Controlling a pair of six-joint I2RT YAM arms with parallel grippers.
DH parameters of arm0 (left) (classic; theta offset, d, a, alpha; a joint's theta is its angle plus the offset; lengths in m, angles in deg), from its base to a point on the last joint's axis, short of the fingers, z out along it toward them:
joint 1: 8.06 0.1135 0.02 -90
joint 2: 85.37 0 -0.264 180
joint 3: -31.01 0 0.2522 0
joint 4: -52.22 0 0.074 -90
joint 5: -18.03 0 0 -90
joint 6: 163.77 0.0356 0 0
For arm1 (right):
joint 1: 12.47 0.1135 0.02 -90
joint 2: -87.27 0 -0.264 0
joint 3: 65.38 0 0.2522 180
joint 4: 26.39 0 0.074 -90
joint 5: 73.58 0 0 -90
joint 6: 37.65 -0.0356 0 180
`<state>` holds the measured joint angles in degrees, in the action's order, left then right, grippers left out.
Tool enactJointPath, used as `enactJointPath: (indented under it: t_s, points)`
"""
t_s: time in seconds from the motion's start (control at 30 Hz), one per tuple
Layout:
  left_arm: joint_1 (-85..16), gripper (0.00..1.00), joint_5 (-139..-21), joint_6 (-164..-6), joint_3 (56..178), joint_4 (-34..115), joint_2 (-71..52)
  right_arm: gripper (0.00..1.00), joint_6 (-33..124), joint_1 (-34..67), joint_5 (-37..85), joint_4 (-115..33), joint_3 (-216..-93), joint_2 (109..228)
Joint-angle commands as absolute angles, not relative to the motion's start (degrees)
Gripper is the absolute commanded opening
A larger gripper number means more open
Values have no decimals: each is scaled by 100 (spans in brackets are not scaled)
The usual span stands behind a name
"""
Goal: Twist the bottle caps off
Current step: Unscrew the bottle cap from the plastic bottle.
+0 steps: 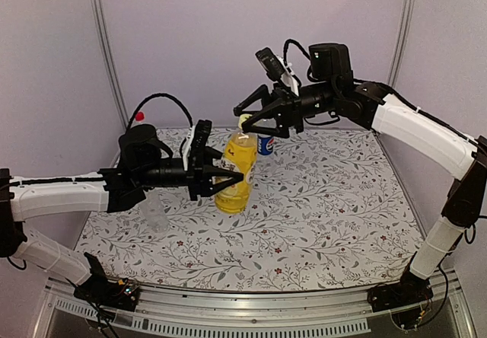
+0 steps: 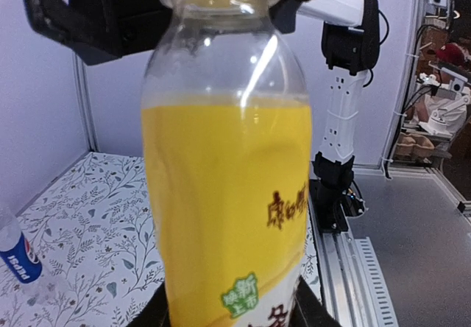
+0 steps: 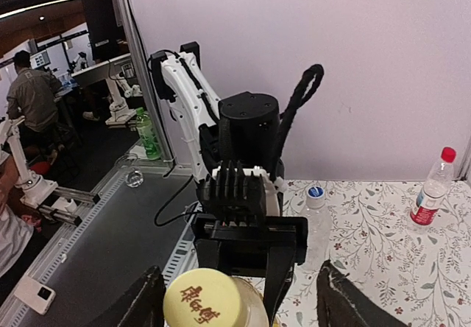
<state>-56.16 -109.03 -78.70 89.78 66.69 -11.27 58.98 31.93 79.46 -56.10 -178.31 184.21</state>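
Note:
The bottle with yellow liquid is held upright above the table, and my left gripper is shut on its lower body. In the left wrist view the bottle fills the frame between the black fingers. My right gripper hovers at its pale yellow cap. From the right wrist the cap lies between the open fingers, with a clear gap on the right side. A blue-label bottle stands behind. A clear bottle and a red-white label bottle stand on the table.
The floral tablecloth covers the table, with pale walls close on three sides. The clear bottle stands under my left arm. A metal rail runs along the near edge by the arm bases.

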Motion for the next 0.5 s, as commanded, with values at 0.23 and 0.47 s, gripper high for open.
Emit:
enactJointPath:
  t_s: [0.23, 0.47]
  points:
    - [-5754, 16, -8295, -7512, 9137, 6282, -1305, 86, 3498, 3240, 5006, -4723, -17644, 18155]
    - [-5911, 17, -7446, -7492, 9325, 5884, -1226, 84, 3441, 3693, 3480, -4903, -17801, 18217]
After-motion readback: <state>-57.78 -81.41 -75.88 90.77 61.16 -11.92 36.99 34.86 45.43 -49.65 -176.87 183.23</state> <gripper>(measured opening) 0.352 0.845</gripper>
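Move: The yellow cap sits between the right hand's parting fingers, at their height and about 1 cm back of their middle. From the left hand, which grips the tea bottle's body, the cap is some 11 cm above and about 2 cm to the right. The Pepsi bottle stands roughly 42 cm ahead of the right hand, 8 cm right and 29 cm lower; the clear bottle lies about 8 cm ahead, 25 cm left and 30 cm below it. Forward together go both hands, about 7 cm, unwinding from the last twist: the right wrist turns back clockwise some 30 degrees while its already loosened fingers spread wide around the cap without leaving it. The left hand keeps its grip on the tea bottle and swings it counter-clockwise about 25 degrees, drifting slightly left. ##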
